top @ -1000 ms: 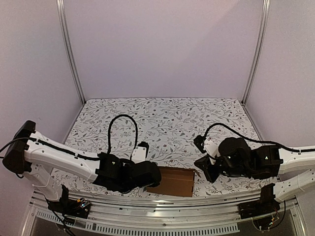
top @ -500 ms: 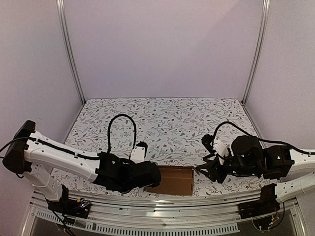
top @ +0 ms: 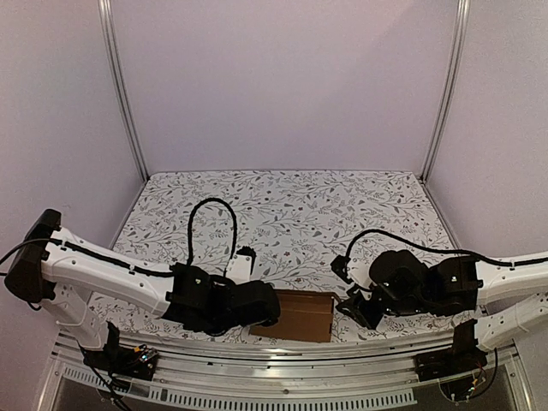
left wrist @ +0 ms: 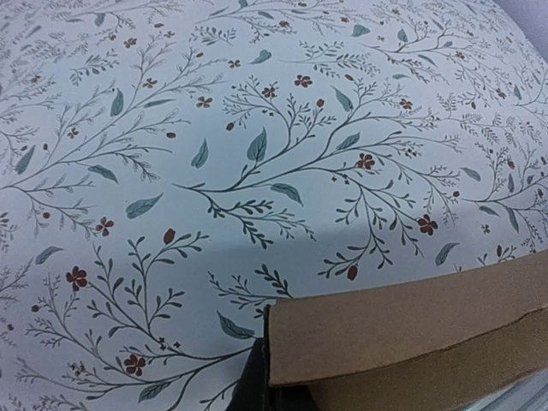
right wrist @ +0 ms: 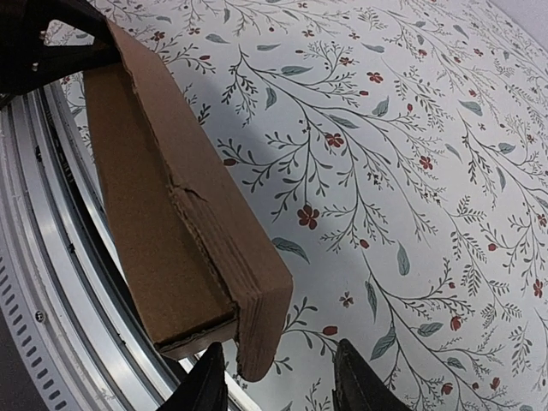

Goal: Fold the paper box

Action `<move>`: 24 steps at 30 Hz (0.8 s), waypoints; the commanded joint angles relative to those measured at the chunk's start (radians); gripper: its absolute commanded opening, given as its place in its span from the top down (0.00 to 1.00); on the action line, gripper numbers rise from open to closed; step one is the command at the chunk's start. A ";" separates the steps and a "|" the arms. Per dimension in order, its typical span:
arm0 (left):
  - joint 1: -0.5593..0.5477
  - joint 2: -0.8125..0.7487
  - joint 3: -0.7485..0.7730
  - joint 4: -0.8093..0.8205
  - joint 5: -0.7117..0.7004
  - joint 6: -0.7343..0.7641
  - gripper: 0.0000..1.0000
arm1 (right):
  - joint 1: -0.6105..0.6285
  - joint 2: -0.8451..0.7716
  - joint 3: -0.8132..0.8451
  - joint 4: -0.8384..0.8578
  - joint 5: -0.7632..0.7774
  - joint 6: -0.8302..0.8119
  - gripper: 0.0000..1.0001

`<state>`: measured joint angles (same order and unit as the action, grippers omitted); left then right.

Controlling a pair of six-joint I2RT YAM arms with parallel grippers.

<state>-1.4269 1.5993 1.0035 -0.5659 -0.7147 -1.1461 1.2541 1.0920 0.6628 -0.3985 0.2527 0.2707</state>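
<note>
The paper box (top: pixel 295 315), a small oblong of plain brown cardboard, lies near the table's front edge between my two grippers. My left gripper (top: pixel 261 306) is shut on its left end. In the left wrist view only one dark finger (left wrist: pixel 251 387) shows, tight against the corner of the box (left wrist: pixel 411 342). My right gripper (top: pixel 351 306) stands open at the right end. In the right wrist view its fingertips (right wrist: pixel 208 384) flank the near corner of the box (right wrist: pixel 171 214) without touching it. One long side panel gapes slightly along its lower edge.
A metal rail (top: pixel 282 347) runs along the table's front edge, just under the box (right wrist: pixel 51 282). The floral tablecloth (top: pixel 291 214) stretches back to the walls and two upright frame posts (top: pixel 124 94).
My right gripper went from shut to open, drew back to the right, then came in again to the box's right end. The left arm and the box stayed put.
</note>
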 commanded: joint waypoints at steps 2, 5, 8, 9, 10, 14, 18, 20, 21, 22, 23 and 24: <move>-0.010 0.019 0.019 -0.052 -0.002 -0.013 1.00 | 0.004 0.026 0.031 0.015 0.015 -0.001 0.63; -0.015 0.019 0.021 -0.055 -0.006 -0.022 1.00 | 0.004 0.049 0.043 0.005 0.034 0.002 0.70; -0.020 0.019 0.024 -0.061 -0.013 -0.026 1.00 | 0.004 0.074 0.054 0.000 0.043 0.003 0.77; -0.022 0.020 0.025 -0.064 -0.017 -0.028 1.00 | 0.005 0.083 0.057 0.000 0.043 0.005 0.80; -0.023 0.021 0.027 -0.068 -0.022 -0.030 1.00 | 0.003 0.089 0.060 0.002 0.040 0.004 0.83; -0.034 0.026 0.033 -0.089 -0.037 -0.046 1.00 | 0.003 0.099 0.070 0.013 0.030 0.008 0.92; -0.053 0.036 0.040 -0.105 -0.061 -0.063 1.00 | 0.004 0.103 0.078 0.020 0.013 0.015 1.00; -0.061 0.046 0.050 -0.116 -0.071 -0.070 1.00 | 0.004 0.100 0.082 0.024 0.000 0.030 1.00; -0.065 0.052 0.055 -0.122 -0.076 -0.075 1.00 | 0.003 0.097 0.086 0.025 -0.004 0.037 1.00; -0.068 0.057 0.061 -0.129 -0.080 -0.078 1.00 | 0.004 0.093 0.089 0.025 -0.005 0.048 1.00; -0.072 0.064 0.065 -0.134 -0.085 -0.081 1.00 | 0.005 0.089 0.092 0.023 -0.003 0.058 1.00; -0.077 0.068 0.067 -0.137 -0.089 -0.085 1.00 | 0.003 0.085 0.095 0.023 -0.003 0.074 1.00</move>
<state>-1.4738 1.6325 1.0412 -0.6605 -0.7769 -1.2072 1.2549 1.1889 0.7158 -0.3939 0.2699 0.2920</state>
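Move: Just ahead of the right hand's open fingers, about 1 cm forward, 1 cm left and 1 cm lower, hangs the corner tab at the right end of the paper box's far rim strip. The middle of the open box body lies some 9 cm left of that hand, 3 cm back and about 5 cm lower. From the left hand, shut on the strip's other end, the tab is roughly 17 cm to the right, 1 cm back, at about the same height. Closing from nearly half open to shut, the right fingers pinch the corner tab while the hand eases about 1 cm left, with a little forward and down, onto the strip's right end. The left hand keeps its grip on the strip's left end and draws it back about 1 cm, its wrist barely tilting. ##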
